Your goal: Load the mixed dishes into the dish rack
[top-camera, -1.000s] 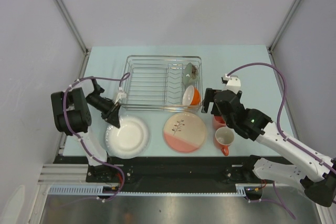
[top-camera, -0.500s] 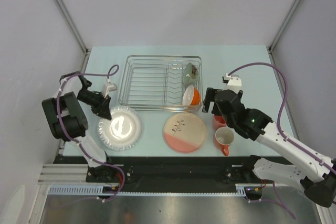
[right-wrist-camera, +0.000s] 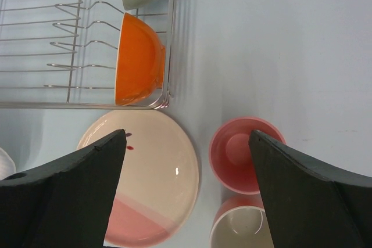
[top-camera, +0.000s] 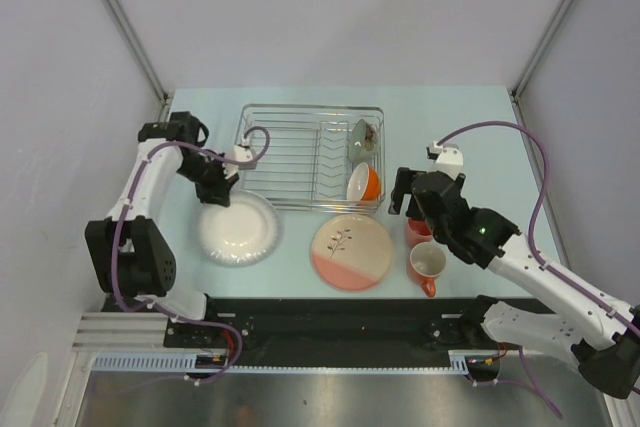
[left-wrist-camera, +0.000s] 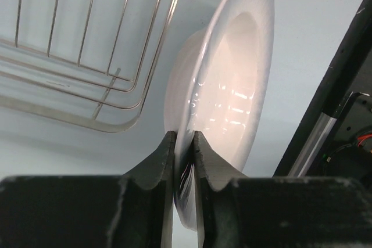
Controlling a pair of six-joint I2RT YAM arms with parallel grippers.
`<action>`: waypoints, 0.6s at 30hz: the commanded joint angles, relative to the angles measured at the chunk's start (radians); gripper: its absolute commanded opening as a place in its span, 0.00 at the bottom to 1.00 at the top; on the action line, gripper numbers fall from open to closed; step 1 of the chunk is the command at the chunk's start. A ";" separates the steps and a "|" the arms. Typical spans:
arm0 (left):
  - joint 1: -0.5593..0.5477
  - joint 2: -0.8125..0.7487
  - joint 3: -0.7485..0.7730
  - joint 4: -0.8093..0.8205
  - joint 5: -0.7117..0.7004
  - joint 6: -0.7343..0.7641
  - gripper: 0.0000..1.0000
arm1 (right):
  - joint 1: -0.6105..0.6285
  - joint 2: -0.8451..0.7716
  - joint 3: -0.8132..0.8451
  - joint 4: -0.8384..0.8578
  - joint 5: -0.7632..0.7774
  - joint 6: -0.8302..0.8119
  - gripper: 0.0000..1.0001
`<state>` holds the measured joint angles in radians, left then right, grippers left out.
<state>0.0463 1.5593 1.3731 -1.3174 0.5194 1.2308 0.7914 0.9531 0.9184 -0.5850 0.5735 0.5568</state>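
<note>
My left gripper is shut on the far rim of the white ruffled-rim plate; the two fingers pinch the rim of the plate between them. The plate sits just in front of the dish rack, by its front left corner. An orange bowl and a pale green bowl stand on edge in the rack's right end. My right gripper hangs open above the gap between the cream plate and the pink cup, with the orange mug just nearer.
The cream plate, pink cup and orange mug lie along the table's front edge, right of the white plate. The rack's left and middle slots hold nothing. Grey walls close in both sides.
The left arm has swung back and up towards the rack's left side, carrying the white plate a little farther from the front edge. Its jaws have tightened. The right arm has barely moved.
</note>
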 commanded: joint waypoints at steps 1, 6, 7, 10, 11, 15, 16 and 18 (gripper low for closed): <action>-0.104 -0.090 0.087 -0.152 -0.041 -0.005 0.00 | -0.007 -0.037 -0.015 0.036 0.009 -0.005 0.92; -0.233 -0.143 0.200 -0.152 -0.067 -0.016 0.00 | -0.023 -0.051 -0.033 0.034 0.003 -0.006 0.91; -0.273 -0.145 0.251 -0.152 -0.067 -0.022 0.00 | -0.024 -0.051 -0.036 0.034 -0.001 -0.006 0.90; -0.321 -0.111 0.392 -0.151 -0.041 -0.048 0.00 | -0.031 -0.068 -0.047 0.031 -0.004 0.000 0.90; -0.327 -0.101 0.433 -0.152 -0.013 -0.056 0.00 | -0.032 -0.080 -0.050 0.027 -0.003 0.002 0.90; -0.358 -0.013 0.641 -0.151 0.031 -0.086 0.00 | -0.035 -0.114 -0.069 0.007 0.003 0.012 0.89; -0.362 0.007 0.723 -0.149 0.036 -0.096 0.00 | -0.035 -0.120 -0.070 0.004 0.003 0.015 0.89; -0.367 0.048 0.812 -0.149 0.053 -0.111 0.00 | -0.037 -0.135 -0.076 0.001 0.003 0.015 0.89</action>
<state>-0.3065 1.5547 1.9957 -1.3872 0.4824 1.1648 0.7609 0.8581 0.8520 -0.5865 0.5598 0.5575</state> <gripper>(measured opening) 0.175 0.892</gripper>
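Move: The left hand already holds the white plate by its rim, lifted clear of the table. The middle of the dish rack lies about 17 cm ahead, 17 cm to the right and some 8 cm lower; in its right part the orange bowl stands about 10 cm ahead and 28 cm right, the green bowl 20 cm ahead and 27 cm right. The pink plate lies 4 cm back and 25 cm right. From the right hand the rack's middle is about 19 cm ahead and 21 cm left, 15 cm lower. The left hand keeps its pinch on the white plate's rim and sweeps it right, then ever more steeply up, rising about 18 cm and going some 11 cm to the right, with a little forward reach late on, to bring the plate over the rack's left part. Along the way the wrist swings the fingers from pointing down out towards forward by about 30 degrees, and turns somewhat clockwise. ##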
